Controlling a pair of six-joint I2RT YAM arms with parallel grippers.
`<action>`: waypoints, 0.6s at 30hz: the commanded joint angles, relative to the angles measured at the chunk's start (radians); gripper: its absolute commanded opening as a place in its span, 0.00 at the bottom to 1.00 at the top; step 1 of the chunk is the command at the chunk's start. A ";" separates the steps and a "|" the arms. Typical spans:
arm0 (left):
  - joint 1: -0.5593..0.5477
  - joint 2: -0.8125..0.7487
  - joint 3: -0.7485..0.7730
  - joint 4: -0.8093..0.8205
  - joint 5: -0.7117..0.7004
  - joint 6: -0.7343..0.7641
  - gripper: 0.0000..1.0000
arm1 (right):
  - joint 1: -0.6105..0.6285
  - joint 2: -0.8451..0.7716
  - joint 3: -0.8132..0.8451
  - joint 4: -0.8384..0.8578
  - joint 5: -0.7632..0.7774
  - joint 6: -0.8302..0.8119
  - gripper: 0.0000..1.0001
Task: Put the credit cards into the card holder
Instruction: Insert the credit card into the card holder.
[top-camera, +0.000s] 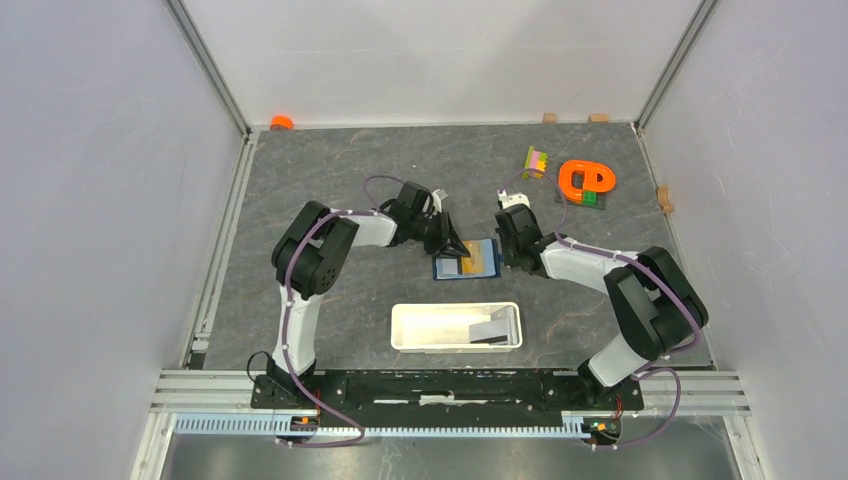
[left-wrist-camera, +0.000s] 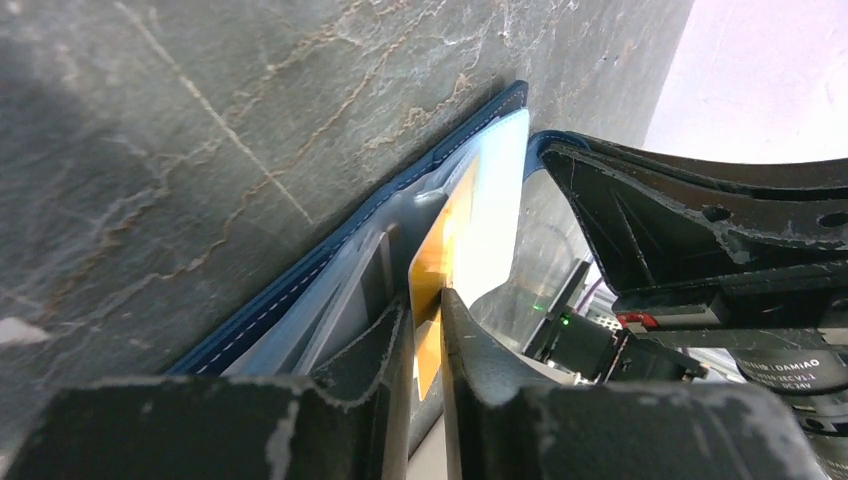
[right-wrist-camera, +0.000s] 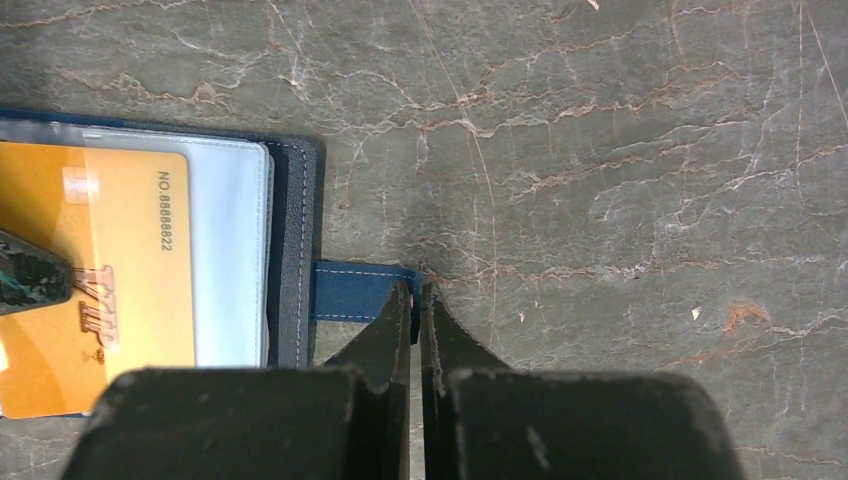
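Note:
The navy card holder (top-camera: 447, 268) lies open in the middle of the table, its light inside facing up. A gold credit card (top-camera: 480, 257) sits partly under a clear pocket (right-wrist-camera: 230, 250). My left gripper (left-wrist-camera: 428, 300) reaches in from the left. Its jaws stand narrowly apart around the gold card's (left-wrist-camera: 440, 260) near edge, and one of its fingertips (right-wrist-camera: 30, 280) rests on the card (right-wrist-camera: 120, 260). My right gripper (right-wrist-camera: 415, 292) is shut on the holder's blue snap tab (right-wrist-camera: 355, 290) at the right side. Grey credit cards (top-camera: 492, 330) lie in the white tray.
The long white tray (top-camera: 400, 330) stands near the front, between the arm bases. An orange ring-shaped toy (top-camera: 585, 180) and a small green-pink piece (top-camera: 537, 160) lie at the back right. Small wooden blocks (top-camera: 664, 198) lie by the back and right walls. The right arm's wrist (left-wrist-camera: 700, 230) crowds the left wrist view.

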 joint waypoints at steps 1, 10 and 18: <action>-0.028 -0.020 0.040 -0.129 -0.092 0.091 0.24 | 0.003 -0.014 0.027 0.013 -0.017 0.012 0.00; -0.028 -0.093 0.116 -0.313 -0.211 0.195 0.45 | 0.003 -0.044 0.012 0.010 -0.006 0.008 0.00; -0.029 -0.186 0.127 -0.410 -0.268 0.247 0.55 | 0.001 -0.065 -0.001 0.011 -0.003 0.008 0.00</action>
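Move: Right at the left fingertips is the orange card in the card holder, its middle about 1 cm to the right, level in reach and a centimetre lower; the closure strap lies some 10 cm to the hand's right. The white tray is roughly 18 cm back and 2 cm left, with the grey card in it 19 cm back and 6 cm right. From the right hand, closed on the strap, the orange card lies about 10 cm left, level in reach. Coming free of the orange card after a very slight last nudge to the right, the left hand lifts about 2 cm and draws back some 2 cm to its left while its fingers spread from nearly shut to half open and tip about 10 degrees steeper. The right hand keeps the strap pinched, rising about 1 cm and easing slightly left. ##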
